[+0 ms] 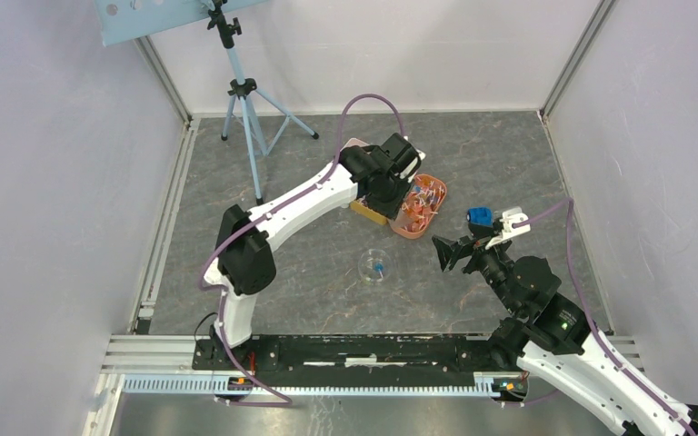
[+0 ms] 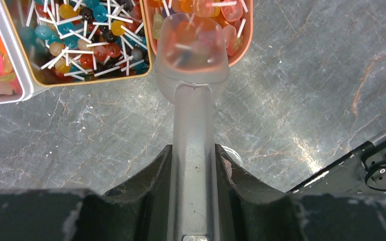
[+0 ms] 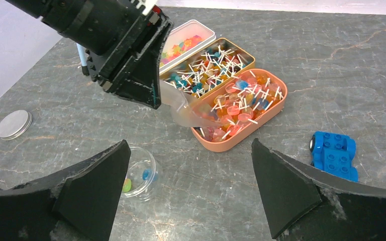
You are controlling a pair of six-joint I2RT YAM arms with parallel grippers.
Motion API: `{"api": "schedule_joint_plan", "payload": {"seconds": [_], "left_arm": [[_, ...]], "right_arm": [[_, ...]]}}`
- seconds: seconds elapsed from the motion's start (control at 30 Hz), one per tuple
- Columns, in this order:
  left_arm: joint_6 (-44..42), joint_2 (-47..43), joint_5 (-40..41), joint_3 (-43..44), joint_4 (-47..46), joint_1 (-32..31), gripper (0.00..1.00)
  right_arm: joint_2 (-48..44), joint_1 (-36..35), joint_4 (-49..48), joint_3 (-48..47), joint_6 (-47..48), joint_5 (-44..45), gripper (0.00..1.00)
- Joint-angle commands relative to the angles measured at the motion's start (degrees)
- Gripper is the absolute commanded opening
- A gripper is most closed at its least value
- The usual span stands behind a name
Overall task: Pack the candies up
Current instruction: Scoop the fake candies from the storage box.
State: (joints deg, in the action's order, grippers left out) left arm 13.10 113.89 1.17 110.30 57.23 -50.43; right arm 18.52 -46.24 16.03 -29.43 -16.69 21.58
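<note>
The candies (image 3: pixel 241 98) are small orange, pink and blue sweets on white sticks, heaped in an oval orange tray (image 3: pixel 274 108). My left gripper (image 2: pixel 193 150) is shut on the handle of a clear plastic scoop (image 2: pixel 193 65). The scoop's bowl dips into the near end of the orange tray (image 2: pixel 245 45) among the candies (image 2: pixel 231 10). A clear round jar (image 3: pixel 140 173) with a green and a blue sweet inside stands on the table. My right gripper (image 3: pixel 191 170) hangs open beside it, holding nothing. From above, the left gripper (image 1: pixel 398 177) reaches over the tray (image 1: pixel 421 207).
Behind the orange tray lie a yellow-rimmed tray (image 3: pixel 208 68) of mixed stick sweets and a white tray (image 3: pixel 188 40) of gummies. A blue toy car (image 3: pixel 334 155) sits right of the orange tray. A round metal lid (image 3: pixel 14 124) lies at the left. A tripod (image 1: pixel 247 109) stands far left.
</note>
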Motion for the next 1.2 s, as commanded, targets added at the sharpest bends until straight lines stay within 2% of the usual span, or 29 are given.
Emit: {"api": "schedule_joint_plan", "payload": {"seconds": [0.0, 0.23, 0.47, 1.17], "left_arm": [[-2.9, 2.0, -0.9, 2.2, -3.7, 0.6, 0.02], [-2.0, 3.0, -0.5, -1.6, -8.1, 0.7, 0.02], [-1.9, -0.4, 1.8, -10.6, -15.0, 1.0, 0.02], [-3.4, -7.5, 2.3, -26.0, -30.2, 1.1, 0.02]], "right_arm": [[0.1, -0.2, -1.4, -0.3, -0.3, -0.3, 0.98], [-0.5, -0.1, -0.7, -0.3, -0.5, -0.3, 0.98], [-0.7, -0.1, -0.5, 0.1, -0.5, -0.1, 0.98], [0.4, -0.1, -1.6, 0.2, -0.3, 0.3, 0.98]]}}
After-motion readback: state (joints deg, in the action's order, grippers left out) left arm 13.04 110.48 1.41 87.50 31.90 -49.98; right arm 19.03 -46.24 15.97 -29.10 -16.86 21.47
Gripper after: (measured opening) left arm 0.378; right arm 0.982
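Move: The left hand grips the clear scoop above the near end of the salmon candy box, whose middle lies about 9 cm ahead, 8 cm to the right and 12 cm below. The lollipop box is some 14 cm ahead, about 1 cm to the left, and the clear jar some 5 cm back and 4 cm left, both around 12 cm down. From the idle right hand the salmon box lies about 18 cm ahead, 6 cm left and 19 cm lower. The scoop's bowl comes down onto the candies at the near end of the salmon box as the left hand sinks about 7 cm. On the way the hand noses a couple of centimetres forward and right, then eases slightly back; most of the drop is done halfway through. It then nearly stops and tilts the scoop by about 5 degrees, fingers keeping their hold on the handle. ##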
